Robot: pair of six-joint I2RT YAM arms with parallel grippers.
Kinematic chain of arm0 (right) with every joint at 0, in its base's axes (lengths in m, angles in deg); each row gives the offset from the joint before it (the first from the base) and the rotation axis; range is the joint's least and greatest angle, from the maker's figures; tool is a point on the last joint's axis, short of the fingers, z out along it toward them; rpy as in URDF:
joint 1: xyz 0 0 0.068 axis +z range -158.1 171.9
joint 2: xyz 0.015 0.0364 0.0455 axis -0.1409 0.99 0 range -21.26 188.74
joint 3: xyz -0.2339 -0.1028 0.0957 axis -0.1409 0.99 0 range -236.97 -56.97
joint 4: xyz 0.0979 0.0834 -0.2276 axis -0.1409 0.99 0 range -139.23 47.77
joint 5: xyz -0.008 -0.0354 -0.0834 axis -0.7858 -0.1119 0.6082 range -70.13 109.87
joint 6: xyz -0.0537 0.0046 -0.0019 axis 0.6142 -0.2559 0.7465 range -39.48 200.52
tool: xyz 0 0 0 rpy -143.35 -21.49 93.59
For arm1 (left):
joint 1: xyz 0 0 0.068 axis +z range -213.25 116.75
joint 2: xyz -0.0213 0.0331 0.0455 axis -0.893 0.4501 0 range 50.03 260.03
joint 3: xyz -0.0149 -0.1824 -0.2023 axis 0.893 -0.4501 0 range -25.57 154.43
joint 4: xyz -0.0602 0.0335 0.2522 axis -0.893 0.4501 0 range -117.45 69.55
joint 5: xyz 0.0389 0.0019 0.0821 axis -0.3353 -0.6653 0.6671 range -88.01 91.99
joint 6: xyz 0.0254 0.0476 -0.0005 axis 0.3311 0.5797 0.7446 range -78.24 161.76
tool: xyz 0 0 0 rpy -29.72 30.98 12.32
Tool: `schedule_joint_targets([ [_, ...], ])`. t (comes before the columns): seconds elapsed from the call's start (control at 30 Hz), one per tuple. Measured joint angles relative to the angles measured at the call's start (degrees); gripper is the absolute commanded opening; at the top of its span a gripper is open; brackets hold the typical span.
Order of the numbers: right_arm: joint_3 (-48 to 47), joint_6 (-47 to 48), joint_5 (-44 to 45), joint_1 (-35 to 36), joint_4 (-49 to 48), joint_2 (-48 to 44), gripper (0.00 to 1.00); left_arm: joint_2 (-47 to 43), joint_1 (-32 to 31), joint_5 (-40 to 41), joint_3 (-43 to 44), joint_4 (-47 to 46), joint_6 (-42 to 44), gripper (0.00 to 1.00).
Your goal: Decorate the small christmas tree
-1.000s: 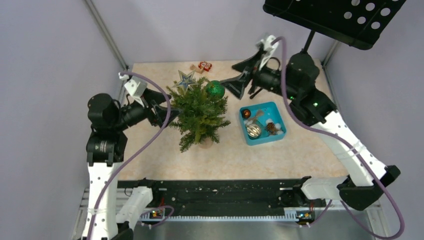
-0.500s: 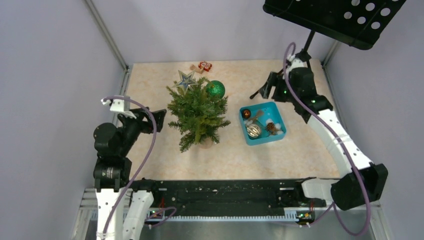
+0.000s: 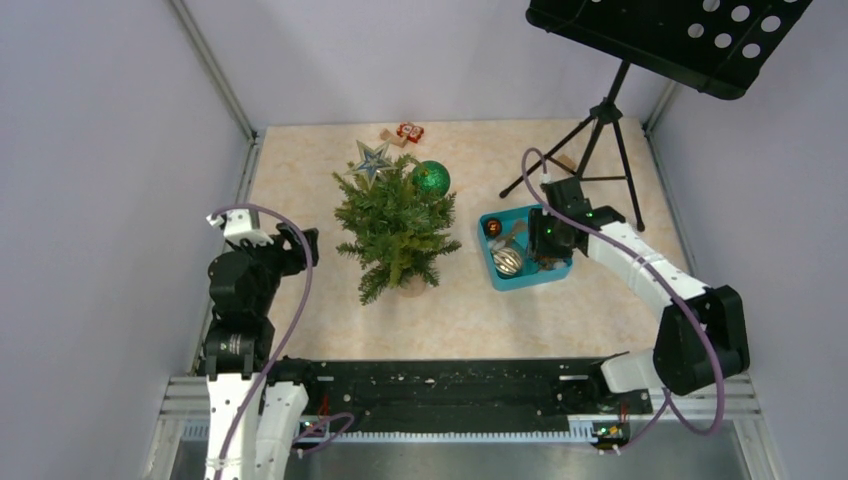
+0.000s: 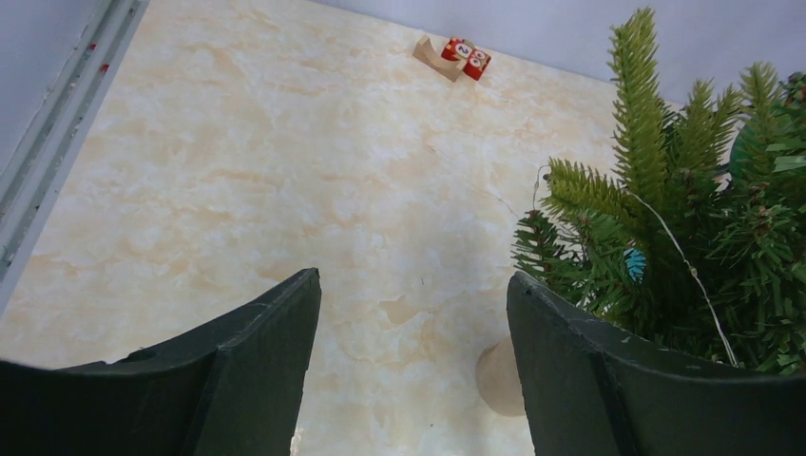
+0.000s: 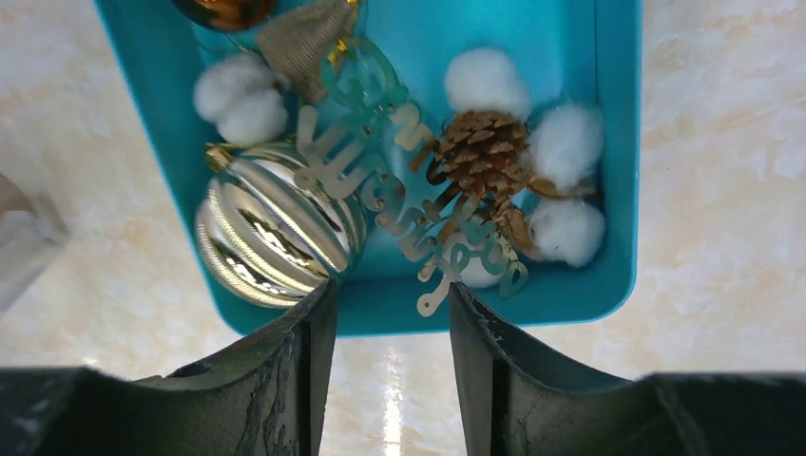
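Note:
The small christmas tree (image 3: 398,230) stands mid-table with a silver-blue star (image 3: 372,158) and a green ball (image 3: 431,178) near its top. In the left wrist view the tree (image 4: 684,237) fills the right side. My left gripper (image 3: 300,243) (image 4: 413,294) hangs open to the tree's left, empty. My right gripper (image 3: 540,238) (image 5: 392,294) hovers over the near rim of the teal tray (image 3: 558,225) (image 5: 570,299), jaws narrowly apart with nothing between them. Inside lie a gold striped ball (image 5: 271,237), a gold script ornament (image 5: 399,190), a pine cone (image 5: 485,157) and cotton balls (image 5: 488,84).
A black tripod music stand (image 3: 600,150) rises at the back right, its perforated desk (image 3: 670,35) overhanging the corner. A small red-and-wood ornament (image 3: 405,132) (image 4: 456,57) lies by the back wall. Grey walls close in the table on the left, back and right.
My right arm swung from beside the tree top down over the teal tray, and its jaws narrowed. The left arm drew back from the tree toward the left edge.

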Motion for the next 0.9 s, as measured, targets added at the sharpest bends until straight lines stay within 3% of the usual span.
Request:
schedule_joint_targets([
  [0.5, 3.0, 4.7, 5.1, 2.0, -4.5, 6.4, 0.42, -0.5, 0.0, 0.0, -0.7, -1.7, -0.3, 0.75],
  [0.73, 3.7, 6.6, 4.9, 2.0, -6.5, 7.7, 0.03, -0.5, 0.2, -0.2, -0.7, -2.5, -0.2, 0.75],
  [0.9, 3.7, 7.7, 4.7, 2.0, -6.5, 7.7, 0.00, -0.5, 0.3, -0.2, -0.7, -3.0, -0.2, 0.75],
])
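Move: The gold lettering ornament lies in the blue tray below the right hand's part-open fingers, its middle about 4 cm ahead, 1 cm right and 6 cm down. Just right of it sits the pine cone, some 4 cm ahead and 3 cm right of the hand; the silver striped ball is 2 cm ahead and 5 cm left, the burlap bell 8 cm ahead and 3 cm left. From the left hand the ornament is roughly 45 cm right, 8 cm ahead and 23 cm below. The right hand sinks about 5 cm, almost straight down, into the near part of the tray between the silver ball and the pine cone, rolling some 10 degrees so that its left side dips, with the fingers held part-open. As the descent ends, the fingers shut from about half open to fully closed and pinch the near end of the thin lettering ornament. ##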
